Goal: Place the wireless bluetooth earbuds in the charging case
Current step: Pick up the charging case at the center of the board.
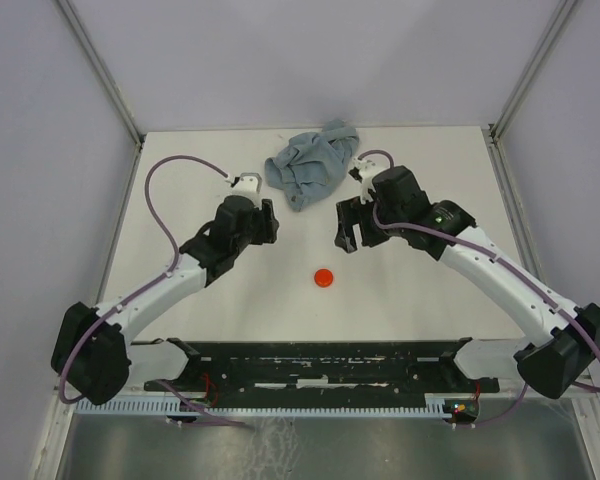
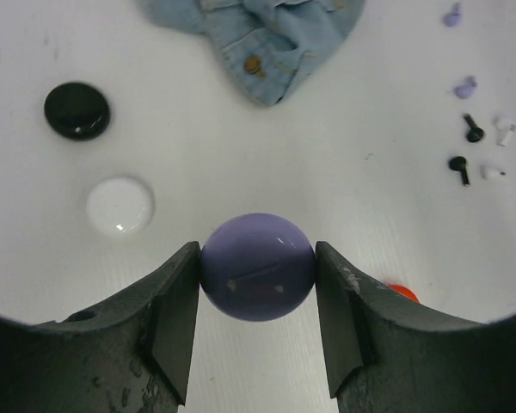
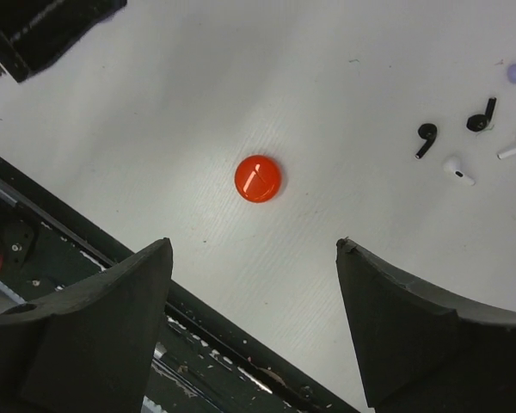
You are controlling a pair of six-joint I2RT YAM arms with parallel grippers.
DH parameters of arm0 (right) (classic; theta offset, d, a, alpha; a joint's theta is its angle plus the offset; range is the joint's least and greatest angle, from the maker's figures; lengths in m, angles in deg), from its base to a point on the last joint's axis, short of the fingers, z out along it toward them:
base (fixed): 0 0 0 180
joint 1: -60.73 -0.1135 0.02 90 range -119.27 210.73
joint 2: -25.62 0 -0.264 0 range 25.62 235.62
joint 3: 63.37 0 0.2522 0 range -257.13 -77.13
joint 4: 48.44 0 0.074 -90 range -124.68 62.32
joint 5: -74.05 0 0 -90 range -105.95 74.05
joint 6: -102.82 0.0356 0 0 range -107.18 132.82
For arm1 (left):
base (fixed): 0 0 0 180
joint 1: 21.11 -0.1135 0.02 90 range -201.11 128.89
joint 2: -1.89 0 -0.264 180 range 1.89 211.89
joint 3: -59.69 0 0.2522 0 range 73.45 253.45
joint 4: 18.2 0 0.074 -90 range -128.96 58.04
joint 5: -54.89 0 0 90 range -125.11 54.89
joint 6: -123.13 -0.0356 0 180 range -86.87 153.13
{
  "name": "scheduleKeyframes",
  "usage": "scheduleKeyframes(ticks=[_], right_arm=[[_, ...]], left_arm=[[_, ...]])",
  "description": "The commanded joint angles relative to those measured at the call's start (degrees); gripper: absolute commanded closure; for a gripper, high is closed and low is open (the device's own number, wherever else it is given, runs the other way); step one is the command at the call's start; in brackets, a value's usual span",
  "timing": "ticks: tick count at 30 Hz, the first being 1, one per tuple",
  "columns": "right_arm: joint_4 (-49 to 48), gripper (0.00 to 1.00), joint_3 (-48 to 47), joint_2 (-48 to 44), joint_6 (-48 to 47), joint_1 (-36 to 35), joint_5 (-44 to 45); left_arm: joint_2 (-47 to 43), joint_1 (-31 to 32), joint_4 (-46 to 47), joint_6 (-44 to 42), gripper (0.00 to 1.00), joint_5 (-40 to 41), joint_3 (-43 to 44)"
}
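Observation:
My left gripper [image 2: 257,251] is shut on a lilac round charging case [image 2: 258,268], pinched at its sides well above the table. Tiny earbuds lie loose at the right: two lilac [image 2: 465,86], two black [image 2: 458,168] and two white [image 2: 494,173]. My right gripper [image 3: 254,245] hangs open over the table with nothing between its fingers. A red round case [image 3: 258,178] lies just ahead of it, and the black earbuds [image 3: 426,138] and white earbuds [image 3: 457,169] lie to its upper right. From above, the red case [image 1: 324,277] sits between the two arms.
A black round case [image 2: 77,110] and a white round case [image 2: 119,205] lie left of the left gripper. A crumpled denim cloth [image 1: 310,165] lies at the back centre. A black rail [image 1: 320,365] runs along the near table edge.

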Motion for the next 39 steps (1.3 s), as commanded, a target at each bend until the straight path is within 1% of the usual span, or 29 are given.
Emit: scheduleKeyframes(ticks=[1,4,7,11,13,15,20,28,39], right_arm=[[-0.5,0.16,-6.0,1.8,2.6,0.4,-4.4],[0.1,0.17,-8.9,3.2,3.6,0.4,-6.2],[0.7,0.19,-12.1,5.2,4.1,0.4,-8.7],[0.1,0.21,-14.6,7.1,4.8,0.4,-10.5],[-0.9,0.22,-15.5,8.1,5.6,0.4,-12.9],[-1.9,0.24,-16.3,9.0,6.4,0.3,-15.3],[-2.9,0.28,-18.3,11.0,7.0,0.2,-17.0],[-4.2,0.34,-19.4,13.9,7.8,-0.6,-19.8],[-4.7,0.40,-19.4,17.1,5.1,-0.6,-21.0]], left_arm=[[-7.1,2.0,17.4,-13.4,0.61,-7.7,-5.4],[-10.3,3.4,23.6,-18.0,0.63,-9.9,-9.2],[-11.6,4.9,26.4,-23.0,0.65,-11.8,-10.2],[-13.0,6.9,29.8,-29.0,0.63,-14.6,-12.0],[-14.0,7.7,32.4,-32.1,0.62,-16.6,-13.3],[-14.4,8.1,33.3,-33.6,0.60,-18.5,-13.8],[-15.1,9.1,35.3,-38.1,0.59,-24.3,-14.7],[-13.4,10.1,35.4,-40.9,0.59,-26.3,-12.8],[-10.9,10.4,35.8,-42.3,0.59,-28.6,-10.6]])
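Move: The purple charging case, held edgewise in the left fingers, is about 22 cm left, 6 cm ahead of and 7 cm below the open right hand; seen from the left hand, the right gripper is the mirror of that. From the right hand, the red case lies 21 cm below, 5 cm left and 2 cm back, the black earbuds 12 cm ahead, 9 cm right and 22 cm below. Both hands close on each other in mid-air: the left keeps its grip on the purple case and carries it some 10 cm right, up 8 cm and back 6 cm, swinging clockwise and tipping its fingers up to level. The right reaches about 9 cm left towards the case, rising 5 cm before dipping slightly, rolling its left side up about 15 degrees and partly closing its fingers, their gap lined up with the case. ##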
